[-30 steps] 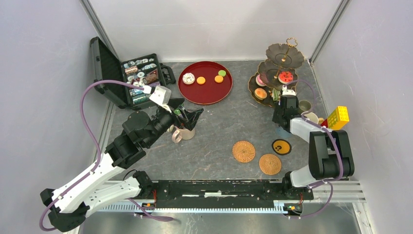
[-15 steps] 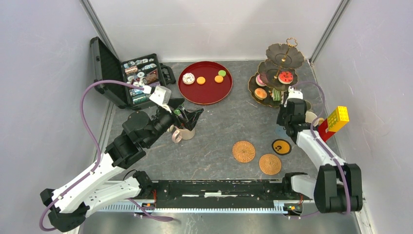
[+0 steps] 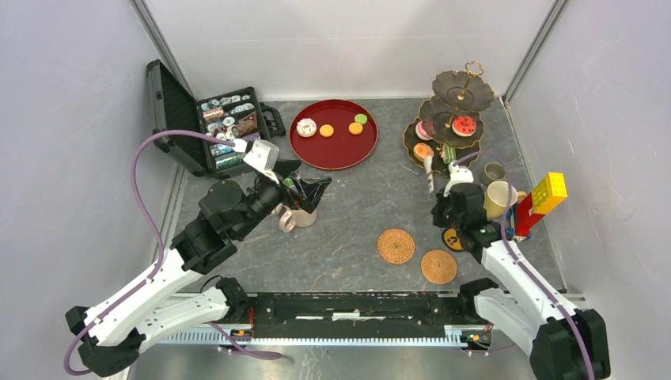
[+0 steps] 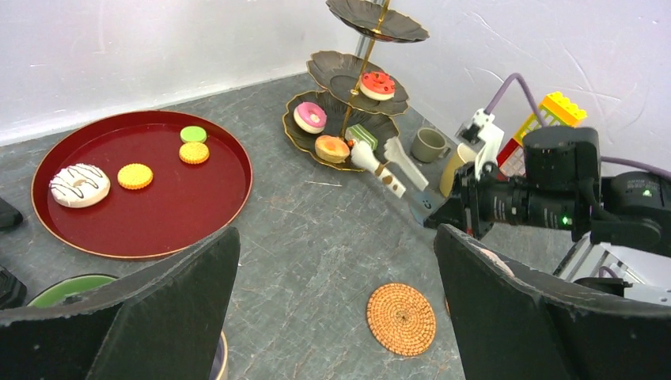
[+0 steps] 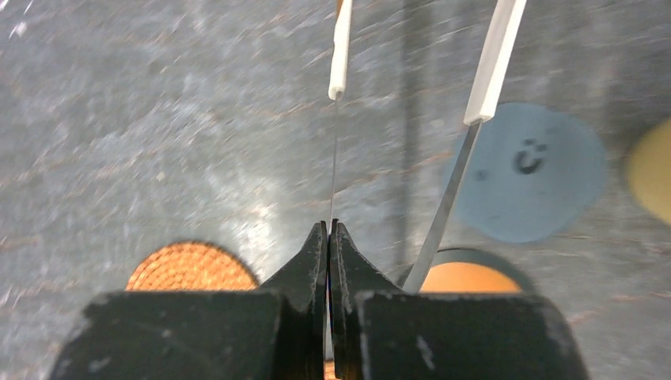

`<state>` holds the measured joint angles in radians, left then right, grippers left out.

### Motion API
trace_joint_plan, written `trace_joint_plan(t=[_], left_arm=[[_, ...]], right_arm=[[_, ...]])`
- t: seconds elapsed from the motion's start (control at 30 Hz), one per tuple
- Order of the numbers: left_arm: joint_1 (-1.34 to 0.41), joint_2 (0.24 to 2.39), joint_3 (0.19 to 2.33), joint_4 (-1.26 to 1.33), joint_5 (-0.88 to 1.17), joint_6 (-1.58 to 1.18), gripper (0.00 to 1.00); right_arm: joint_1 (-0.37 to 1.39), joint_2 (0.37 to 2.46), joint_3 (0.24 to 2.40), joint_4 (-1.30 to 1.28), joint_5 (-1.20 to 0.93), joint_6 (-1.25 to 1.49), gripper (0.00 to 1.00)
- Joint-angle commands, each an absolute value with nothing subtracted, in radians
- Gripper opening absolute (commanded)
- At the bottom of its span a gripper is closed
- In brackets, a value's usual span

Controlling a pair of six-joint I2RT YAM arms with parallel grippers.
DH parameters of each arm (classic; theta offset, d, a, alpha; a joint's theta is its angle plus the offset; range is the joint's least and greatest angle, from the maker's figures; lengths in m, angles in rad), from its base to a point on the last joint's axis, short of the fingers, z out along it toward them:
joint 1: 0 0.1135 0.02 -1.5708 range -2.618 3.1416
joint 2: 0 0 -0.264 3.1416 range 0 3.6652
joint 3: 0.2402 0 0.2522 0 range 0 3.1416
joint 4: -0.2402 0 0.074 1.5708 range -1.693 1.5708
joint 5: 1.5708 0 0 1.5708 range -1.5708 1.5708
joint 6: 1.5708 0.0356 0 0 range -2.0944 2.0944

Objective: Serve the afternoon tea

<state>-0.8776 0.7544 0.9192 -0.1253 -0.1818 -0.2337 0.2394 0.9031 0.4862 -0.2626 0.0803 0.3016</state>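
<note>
The dark three-tier stand (image 3: 451, 119) (image 4: 356, 79) at the back right carries pink (image 4: 309, 117), orange (image 4: 332, 147), green (image 4: 362, 134) and red (image 4: 377, 85) cakes. My right gripper (image 3: 445, 204) (image 5: 328, 229) is shut on one thin arm of white-tipped tongs (image 3: 430, 170) (image 4: 388, 166). The tongs' tips point at the stand's bottom tier, and they hold nothing. A yellow mug (image 3: 500, 198) and a small grey mug (image 3: 494, 170) stand right of that arm. My left gripper (image 3: 308, 190) (image 4: 336, 317) hangs open over a beige mug (image 3: 299, 215).
The round red tray (image 3: 334, 150) holds a white doughnut (image 4: 79, 184), two orange biscuits and a green cake. Two woven coasters (image 3: 396, 245) (image 3: 438, 266) and a dark smiley coaster (image 5: 526, 170) lie near the right arm. The black case (image 3: 214, 127) stands back left, a toy-brick tower (image 3: 542, 198) far right.
My right arm has drawn back from the stand's base towards the near side, its jaws closing on the tongs as it went. The left arm has not moved.
</note>
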Motion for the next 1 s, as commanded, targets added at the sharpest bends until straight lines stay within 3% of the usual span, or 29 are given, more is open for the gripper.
trace_joint_plan(t=[0.0, 0.2, 0.47, 0.8, 0.97], left_arm=[[-0.879, 0.751, 0.953, -0.095, -0.176, -0.212, 1.0], [-0.88, 0.765, 0.951, -0.095, -0.179, -0.212, 1.0], [-0.879, 0.773, 0.951, -0.104, -0.217, -0.19, 1.0], [-0.88, 0.801, 0.951, -0.101, -0.192, -0.206, 1.0], [-0.879, 0.805, 0.953, -0.104, -0.196, -0.204, 1.0]], right_arm=[[0.389, 0.878, 0.415, -0.121, 0.015, 0.352, 0.0], [0.698, 1.093, 0.548, -0.008, 0.232, 0.249, 0.0], [0.825, 1.405, 0.656, 0.082, 0.299, 0.2, 0.03], [0.834, 1.426, 0.579, 0.179, 0.236, 0.254, 0.35], [0.835, 1.341, 0.585, 0.146, 0.259, 0.234, 0.71]])
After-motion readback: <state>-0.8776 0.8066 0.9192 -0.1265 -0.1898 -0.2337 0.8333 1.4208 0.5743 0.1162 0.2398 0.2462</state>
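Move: The right hand already holds the tongs; the bare table where they will go lies about 17 cm to its left, 1 cm back and 6 cm lower. Near that spot, the woven coaster is some 12 cm left of this hand and 5 cm back, and the second coaster 1 cm left and 11 cm back. From the left hand the spot is roughly 16 cm right, 3 cm ahead and 33 cm below. Right hand swings the tongs some 17 cm left, turning counter-clockwise, lowers them to the table and opens. ##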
